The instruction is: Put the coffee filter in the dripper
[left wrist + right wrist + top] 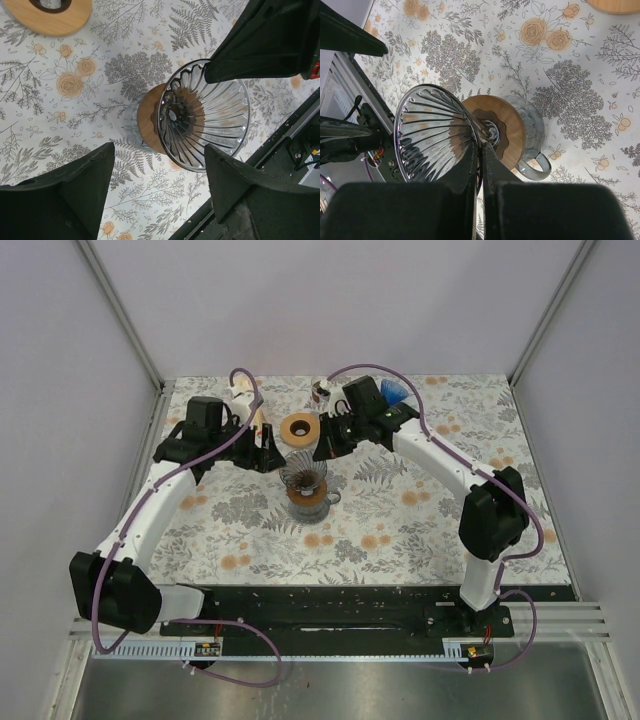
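A clear ribbed glass coffee filter is held tilted just above the wooden collar on a glass mug (312, 503) (535, 145) in the middle of the table. My right gripper (325, 445) (481, 146) is shut on the coffee filter's glass wall, one finger inside the cone and one outside. Just left of the coffee filter my left gripper (265, 452) (159, 150) is open, with nothing between its fingers.
A wooden ring (298, 428) (50, 15) lies behind the dripper. At the back edge are a white and tan object (242, 395), a small dark cup (320, 393) and a blue item (393, 391). The black base rail (340, 610) runs along the near edge.
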`<act>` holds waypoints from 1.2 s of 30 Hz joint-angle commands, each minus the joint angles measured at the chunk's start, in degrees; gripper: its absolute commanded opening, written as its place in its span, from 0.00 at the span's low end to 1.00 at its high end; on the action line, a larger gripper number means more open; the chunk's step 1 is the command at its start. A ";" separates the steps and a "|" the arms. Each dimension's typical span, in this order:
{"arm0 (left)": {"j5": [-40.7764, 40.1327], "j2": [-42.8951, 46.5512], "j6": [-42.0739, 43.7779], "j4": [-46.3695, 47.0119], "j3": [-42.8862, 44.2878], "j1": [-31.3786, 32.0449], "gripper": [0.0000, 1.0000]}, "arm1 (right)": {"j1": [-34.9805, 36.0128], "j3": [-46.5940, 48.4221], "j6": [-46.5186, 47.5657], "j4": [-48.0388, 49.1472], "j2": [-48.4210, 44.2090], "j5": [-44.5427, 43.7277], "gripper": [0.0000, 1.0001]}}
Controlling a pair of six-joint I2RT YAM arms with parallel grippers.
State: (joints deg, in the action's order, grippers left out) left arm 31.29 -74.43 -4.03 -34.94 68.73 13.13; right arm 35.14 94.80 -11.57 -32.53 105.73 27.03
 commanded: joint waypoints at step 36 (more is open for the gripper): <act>-4.13 -12.13 0.60 -0.64 -7.74 4.72 0.00 | 0.37 -4.64 2.35 0.38 5.71 -1.62 0.00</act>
State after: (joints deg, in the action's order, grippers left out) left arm 28.77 -81.06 -11.64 -27.44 62.28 16.58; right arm 34.81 89.71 -12.10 -26.85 107.42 30.41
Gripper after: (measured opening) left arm 0.080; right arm 0.033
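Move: The right hand already pinches the ribbed cone's rim, the cone's middle about 4 cm left, 3 cm back and 3 cm below. The wooden collar lies roughly 3 cm left, 4 cm back and 10 cm down, on the glass carafe some 4 cm lower. From the open left hand, the cone's middle is about 7 cm right, 1 cm back and 7 cm below; the loose wooden ring lies some 18 cm ahead, 6 cm right, on the table. The left fingers close onto the cone's left rim and pinch it, after that hand sinks about 6 cm and eases some 2 cm right, tipping roughly 10 degrees farther down. The right hand keeps its pinch on the opposite side and lowers the cone about 3 cm towards the collar, quickly at first, then creeping. ##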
